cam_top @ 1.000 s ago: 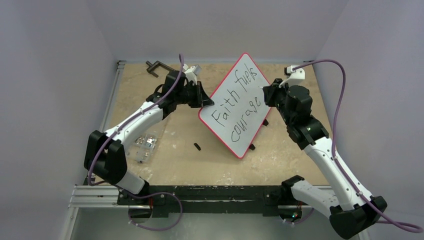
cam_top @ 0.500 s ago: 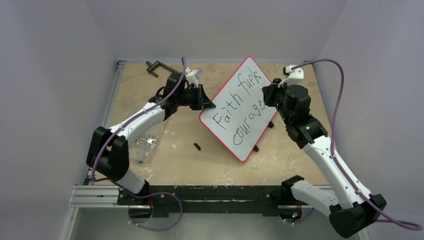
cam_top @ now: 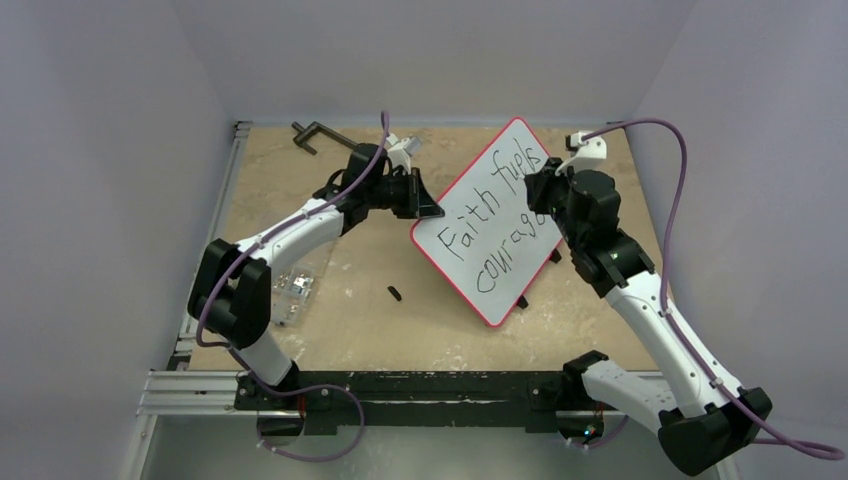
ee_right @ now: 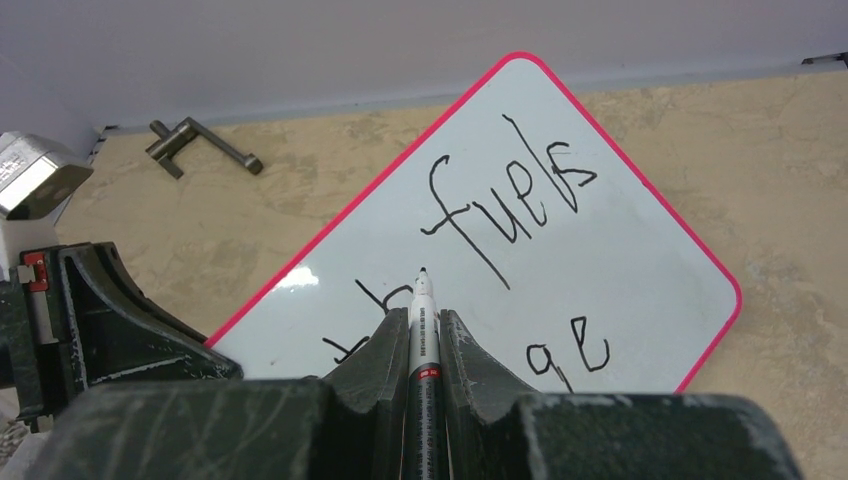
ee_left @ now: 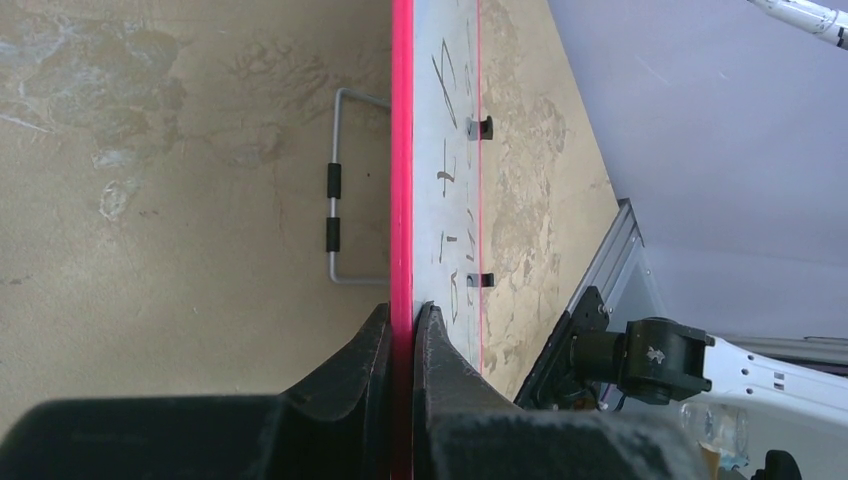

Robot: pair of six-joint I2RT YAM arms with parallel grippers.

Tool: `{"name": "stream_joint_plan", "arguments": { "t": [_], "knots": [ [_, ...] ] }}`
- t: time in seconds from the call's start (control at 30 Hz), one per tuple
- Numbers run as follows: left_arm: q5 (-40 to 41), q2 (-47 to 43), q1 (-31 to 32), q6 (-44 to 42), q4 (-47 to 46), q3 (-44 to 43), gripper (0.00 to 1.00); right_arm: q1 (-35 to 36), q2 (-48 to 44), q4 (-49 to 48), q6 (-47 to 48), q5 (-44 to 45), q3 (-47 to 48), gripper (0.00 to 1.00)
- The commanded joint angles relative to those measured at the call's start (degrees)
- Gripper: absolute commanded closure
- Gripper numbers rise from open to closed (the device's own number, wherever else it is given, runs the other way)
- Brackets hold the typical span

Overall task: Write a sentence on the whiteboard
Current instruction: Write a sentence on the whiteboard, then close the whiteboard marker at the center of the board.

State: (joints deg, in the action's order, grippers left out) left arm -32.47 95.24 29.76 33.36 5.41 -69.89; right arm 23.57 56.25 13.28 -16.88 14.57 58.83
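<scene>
The whiteboard [cam_top: 512, 290], white with a red rim, stands tilted on the table's far right half. The sentence [cam_top: 490, 205] in black reads "Faith fuels courage" in two lines. My left gripper [cam_top: 426, 212] is shut on the board's left edge; in the left wrist view its jaws [ee_left: 402, 318] pinch the red rim [ee_left: 402, 150]. My right gripper [cam_top: 536, 190] hovers over the board's upper right part, shut on a black-and-white marker [ee_right: 423, 296]. The marker's tip points at the board [ee_right: 630, 270] just below the word "fuels" [ee_right: 505, 205].
A dark metal clamp [cam_top: 315, 133] lies at the table's back left. A small black cap [cam_top: 394, 293] sits left of the board's lower corner. A clear plastic packet [cam_top: 290, 290] lies near the left arm. A wire stand [ee_left: 335, 190] shows behind the board.
My left gripper has moved right with the board's edge in it, so the whole board has shifted right and turned a little. The right arm has barely moved.
</scene>
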Motion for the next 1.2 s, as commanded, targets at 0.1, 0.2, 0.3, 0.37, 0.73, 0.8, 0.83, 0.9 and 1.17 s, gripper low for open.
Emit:
{"name": "stream_joint_plan", "arguments": {
  "t": [0.1, 0.2, 0.3, 0.37, 0.73, 0.8, 0.83, 0.9, 1.17],
  "knots": [
    [3.06, 1.64, 1.95, -8.04, 8.51, 0.33, 0.88, -0.03, -0.21, -1.51, 0.0, 1.64, 0.09, 1.0],
    [4.19, 0.05, 1.94, -8.07, 9.72, 0.04, 0.81, -0.02, -0.08, -1.64, 0.07, 1.63, 0.22, 1.0],
    [4.87, -1.34, 1.96, -8.38, 11.13, -0.56, 0.76, 0.02, 0.01, -1.59, 0.02, 1.47, 0.22, 1.0],
    [5.03, -2.14, 1.93, -8.4, 11.57, -0.83, 0.72, 0.03, 0.15, -1.67, -0.09, 1.43, 0.23, 1.0],
    [4.61, -5.12, 2.4, -7.77, 13.33, -4.14, 0.58, 0.05, -0.08, -1.53, -0.27, 1.07, 0.32, 1.0],
    [4.54, -5.59, 2.48, -7.5, 13.88, -5.11, 0.55, -0.01, -0.1, -1.42, -0.17, 1.1, 0.32, 1.0],
    [4.52, -5.9, 2.43, -7.32, 14.11, -5.57, 0.54, -0.02, -0.24, -1.46, -0.17, 1.14, 0.32, 1.0],
    [4.72, -6.92, 2.43, -6.97, 14.71, -6.22, 0.5, -0.01, -0.33, -1.33, -0.17, 1.16, 0.32, 1.0],
    [16.77, -16.61, 2.42, -6.76, 24.49, -4.57, 0.4, 0.05, -0.68, -1.02, 0.0, 1.19, 0.41, 1.0]
  ]
}}
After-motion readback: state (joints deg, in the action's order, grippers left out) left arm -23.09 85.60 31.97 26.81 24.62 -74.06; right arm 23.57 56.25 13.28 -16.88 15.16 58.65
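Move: The left hand already has the whiteboard pinched by its left corner; the board's middle lies about 14 cm to its right, nearly level with it fore and aft, and some 6 cm lower. The black marker cap is on the table roughly 13 cm back and 8 cm left, about 18 cm below that hand. From the idle right hand, still holding the marker, the whiteboard's middle is some 5 cm left, straight below by roughly 18 cm. The left hand opens its fingers to a bit over half and lets go of the whiteboard's left corner, first sinking about 2.5 cm and easing back some 3 cm as it rolls roughly 10 degrees, its left side rising. Then it turns upward, climbing nearly 6 cm from that low point and drifting a couple of centimetres left, away from the board, while the right hand stays put and keeps its grip on the marker. ##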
